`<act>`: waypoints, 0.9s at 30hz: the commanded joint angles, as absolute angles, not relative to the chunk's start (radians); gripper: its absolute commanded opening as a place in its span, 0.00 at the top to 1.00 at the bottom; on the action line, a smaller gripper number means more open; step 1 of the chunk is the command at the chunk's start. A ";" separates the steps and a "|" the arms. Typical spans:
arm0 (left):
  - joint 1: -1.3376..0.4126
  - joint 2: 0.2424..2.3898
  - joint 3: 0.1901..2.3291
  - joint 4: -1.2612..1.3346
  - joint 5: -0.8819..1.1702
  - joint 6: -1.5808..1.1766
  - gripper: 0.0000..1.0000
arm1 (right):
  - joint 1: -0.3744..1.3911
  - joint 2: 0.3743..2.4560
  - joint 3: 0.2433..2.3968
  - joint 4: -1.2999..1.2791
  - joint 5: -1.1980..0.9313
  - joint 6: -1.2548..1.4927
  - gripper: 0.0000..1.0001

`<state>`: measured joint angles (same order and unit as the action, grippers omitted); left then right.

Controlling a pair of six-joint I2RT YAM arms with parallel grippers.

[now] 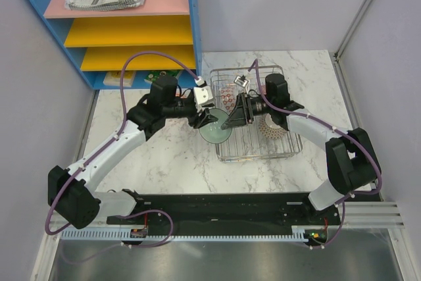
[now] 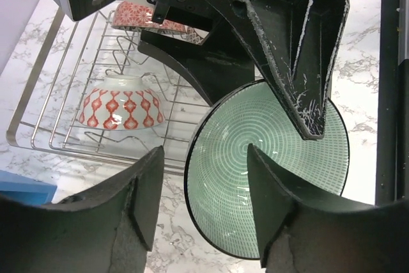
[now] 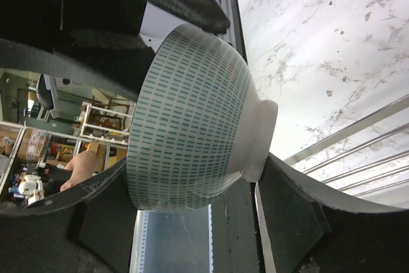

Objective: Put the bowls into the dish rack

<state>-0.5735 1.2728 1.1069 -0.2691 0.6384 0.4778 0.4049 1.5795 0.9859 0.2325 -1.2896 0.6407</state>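
Note:
A pale green bowl (image 1: 216, 131) hangs on its side at the left edge of the chrome dish rack (image 1: 289, 144). My right gripper (image 1: 233, 122) is shut on it, one finger inside the bowl (image 2: 268, 177) and one against its foot (image 3: 192, 126). My left gripper (image 1: 205, 119) is open, and its fingers (image 2: 144, 190) straddle the bowl's near rim without pressing on it. In the rack lie a red-and-white bowl (image 2: 120, 107), another red-patterned one (image 2: 148, 18) and a beige mesh-patterned bowl (image 1: 271, 127). No dark blue bowl shows.
A blue shelf unit (image 1: 192, 24) with pink and yellow shelves stands at the back left, close to the left arm; papers and a red object lie on top. Grey walls close in both sides. The marble table (image 1: 164, 156) lies left of the rack.

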 commanded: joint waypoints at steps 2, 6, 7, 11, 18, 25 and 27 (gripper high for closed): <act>-0.575 1.272 1.106 -0.229 0.667 0.483 0.28 | 0.390 1.548 0.982 0.302 -1.275 0.644 1.00; -0.571 1.272 1.114 -0.221 0.646 0.459 0.08 | 0.384 1.546 0.980 0.290 -1.258 0.628 1.00; -0.560 1.269 1.117 -0.218 0.643 0.454 0.05 | 0.382 1.545 0.982 0.272 -1.246 0.618 1.00; -0.500 1.259 1.132 -0.207 0.666 0.404 0.00 | 0.376 1.532 1.003 0.166 -1.203 0.534 1.00; -0.355 1.220 1.111 -0.210 0.653 0.337 0.00 | 0.362 1.476 1.106 -0.156 -1.040 0.258 1.00; -0.189 1.206 1.066 -0.268 0.632 0.328 0.00 | 0.364 1.451 1.232 -0.468 -0.735 0.011 1.00; -0.158 1.210 1.046 -0.272 0.592 0.327 0.00 | 0.364 1.444 1.256 -0.530 -0.636 -0.063 1.00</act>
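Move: The green bowl is in the right fingers by its foot. The free rack spot before it lies about 5 cm forward, 5 cm right and 13 cm below that hand; the red-diamond bowl stands some 12 cm forward, 2 cm right, the brown patterned bowl roughly 4 cm forward, 18 cm right, both 13 cm below. From the left hand, the orange bowl lies about 12 cm forward, 14 cm left and 19 cm down. The green bowl passes wholly to the right hand: the left fingers, already opening at its rim, spread wide before the hand backs off left and forward, about 13 cm, towards the orange bowl, turning counter-clockwise. The right keeps its grip on the foot and carries it forward and right over the rack, sinking a little, its fingers tipping down and swinging clockwise in a turn of some 30 degrees. ##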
